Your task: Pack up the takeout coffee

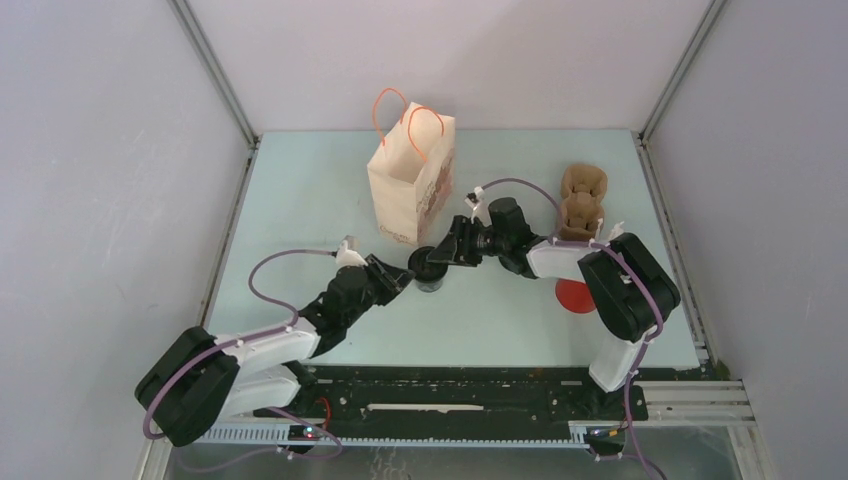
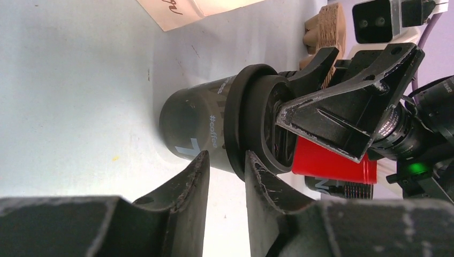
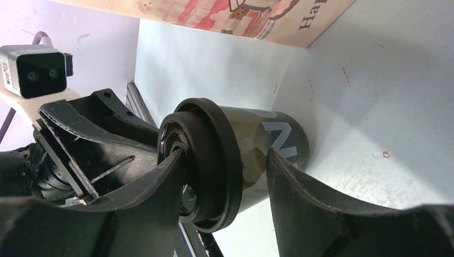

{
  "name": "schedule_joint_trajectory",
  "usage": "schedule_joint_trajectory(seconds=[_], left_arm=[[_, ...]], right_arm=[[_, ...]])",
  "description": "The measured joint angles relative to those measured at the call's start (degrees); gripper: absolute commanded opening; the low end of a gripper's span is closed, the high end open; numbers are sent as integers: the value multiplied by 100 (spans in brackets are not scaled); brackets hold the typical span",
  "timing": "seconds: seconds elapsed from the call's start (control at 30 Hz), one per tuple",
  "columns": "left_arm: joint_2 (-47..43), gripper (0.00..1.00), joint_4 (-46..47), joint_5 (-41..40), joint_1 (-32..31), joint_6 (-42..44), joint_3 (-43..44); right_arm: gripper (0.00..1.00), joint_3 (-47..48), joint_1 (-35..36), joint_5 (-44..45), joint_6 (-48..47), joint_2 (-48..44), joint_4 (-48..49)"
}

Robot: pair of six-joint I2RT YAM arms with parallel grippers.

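Observation:
The takeout coffee, a black lidded cup with white print, stands upright on the table just in front of the paper bag. My right gripper reaches it from the right and is shut on it, one finger across the lid top and the other against the cup wall. My left gripper comes from the left. Its jaws stand a little apart, with the tips at the lid's rim and its edge showing between them.
A paper bag with orange handles stands open behind the cup. A brown pulp carrier lies at the back right. A red cup stands by the right arm's base and also shows past the lid as the red cup.

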Motion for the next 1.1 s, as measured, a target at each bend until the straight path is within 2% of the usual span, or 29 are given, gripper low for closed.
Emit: schedule_joint_trajectory(seconds=[0.13,0.2,0.33,0.5,0.6,0.77,0.97,1.1], left_arm=[[-155,47,-345,7,0,149,133],[-428,58,-1043,2,0,409,369],[-885,67,-2575,105,33,1058,901],[-1165,77,-3687,380,275,1757,1624],[-1384,79,-3928,452,372,2017,1937],[-2116,85,-4297,533,455,2258,1976],[-2767,88,-4660,549,470,2398,1923],[-3045,88,-4920,487,476,2522,1923]], right_arm=[[66,-74,-11,-48,20,-9,201],[70,-74,-7,-103,9,-39,157],[77,-70,52,-175,-48,-179,-310],[85,94,72,-203,-219,-225,-872],[90,164,66,-205,-328,-258,-1156],[100,273,68,-118,-625,-546,-1899],[100,656,85,251,-1069,-1143,-2887],[100,1115,282,881,-1478,-1412,-3580]])
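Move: The lidded coffee cup stands between the grippers. From the left hand its middle is about 5 cm right, 2 cm ahead and 4 cm below; from the right hand, about 3 cm left, 2 cm back and 4 cm below. The paper bag is some 15 cm beyond the cup and 3 cm to its left. A black cup, mostly hidden by the right arm, stands roughly 18 cm right of the right hand and 4 cm farther out. Free both grippers from the coffee cup's lid, opening them wide. Ease the left one back and left off the rim, then mostly straight up, about 11 cm in all, rolling its left side up nearly 20 degrees. Draw the right one back some 3 cm, drifting right, then lift it about 6 cm clear with a slight roll. ##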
